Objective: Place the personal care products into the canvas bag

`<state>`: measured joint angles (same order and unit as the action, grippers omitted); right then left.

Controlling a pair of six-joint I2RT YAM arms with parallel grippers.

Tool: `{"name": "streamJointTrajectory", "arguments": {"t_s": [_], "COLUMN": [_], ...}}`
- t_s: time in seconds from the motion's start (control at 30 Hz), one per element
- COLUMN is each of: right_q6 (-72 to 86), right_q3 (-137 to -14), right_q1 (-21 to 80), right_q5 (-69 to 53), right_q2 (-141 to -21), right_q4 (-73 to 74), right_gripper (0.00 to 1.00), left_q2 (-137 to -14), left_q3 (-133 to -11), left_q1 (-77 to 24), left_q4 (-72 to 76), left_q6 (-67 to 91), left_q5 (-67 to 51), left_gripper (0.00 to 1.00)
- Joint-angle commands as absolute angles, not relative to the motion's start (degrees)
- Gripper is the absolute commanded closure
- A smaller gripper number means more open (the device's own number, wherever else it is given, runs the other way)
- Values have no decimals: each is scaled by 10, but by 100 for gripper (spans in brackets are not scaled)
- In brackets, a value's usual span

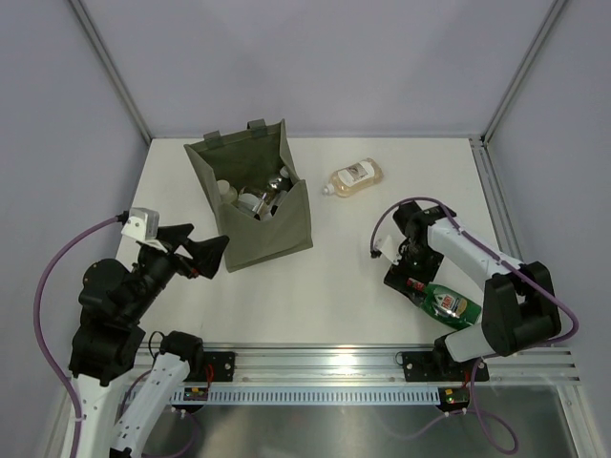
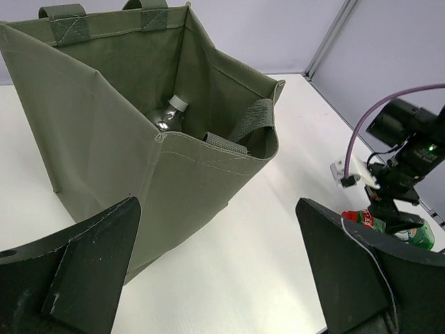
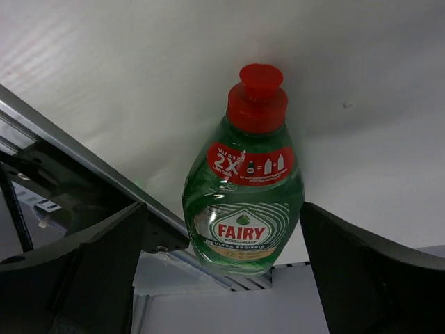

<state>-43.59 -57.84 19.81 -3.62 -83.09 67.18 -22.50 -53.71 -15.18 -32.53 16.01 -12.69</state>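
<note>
The olive canvas bag point(image 1: 272, 234) stands open at the back left, with several containers inside point(image 1: 250, 200). In the left wrist view the bag point(image 2: 118, 153) shows a white-capped bottle point(image 2: 169, 113) inside. One amber bottle with a white cap point(image 1: 354, 178) lies to the right of the bag. The green red-capped bottle point(image 1: 449, 304) lies near the front right edge. My right gripper point(image 1: 410, 281) is open at its cap end, and the bottle point(image 3: 243, 209) lies between the spread fingers point(image 3: 83, 271), with a gap on one side only. My left gripper point(image 1: 202, 255) is open and empty just left of the bag's near corner.
The aluminium rail point(image 1: 325, 361) runs along the near table edge, right in front of the green bottle. Frame posts stand at the far corners point(image 1: 482, 141). The right arm and its purple cable point(image 2: 407, 146) show in the left wrist view.
</note>
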Motion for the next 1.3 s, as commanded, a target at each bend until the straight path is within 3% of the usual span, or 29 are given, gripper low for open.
{"name": "streamJointTrajectory", "arguments": {"t_s": [0.0, 0.53, 0.8, 1.03, 1.07, 1.1, 1.2, 1.23, 1.27], "right_q6": [-430, -386, -387, -386, -383, -379, -372, -369, -367], "right_q3": [-540, -441, -477, -454, -460, -466, -489, -508, -527], "right_q1": [196, 182, 182, 182, 182, 181, 180, 179, 175], "right_q5": [67, 154, 145, 163, 161, 155, 113, 95, 71], "right_q2": [-820, -975, -940, -1008, -1016, -1021, -1023, -1020, -1007], "right_q4": [658, 522, 554, 513, 514, 518, 533, 541, 553], "right_gripper": [1, 0, 0, 2, 7, 20, 48, 70, 82], "left_q2": [-230, -209, -207, -207, -208, -208, -207, -209, -211], "left_q3": [-536, -536, -533, -529, -531, -532, -535, -537, -540], "left_q1": [-152, -152, -152, -152, -152, -152, -152, -152, -152], "left_q4": [-293, -310, -304, -290, -292, -293, -297, -299, -301], "left_q6": [139, 142, 150, 161, 161, 161, 159, 158, 157], "left_q5": [-154, -153, -150, -150, -149, -148, -144, -144, -144], "left_gripper": [1, 1, 1, 1, 1, 1, 1, 1, 1]}}
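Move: The green Fairy bottle lies on its side with its middle about 7 cm to the right of the right hand, 3 cm back and 8 cm below; its red cap points left and a little outward. The tan bottle is some 26 cm farther out and 17 cm left of the right hand, about as low. From the left hand, the Fairy bottle lies roughly 51 cm right, 3 cm back and 35 cm down. Right hand goes about 7 cm right and down, tilting fingertips some 25 degrees rightward, then closes on the Fairy bottle. ##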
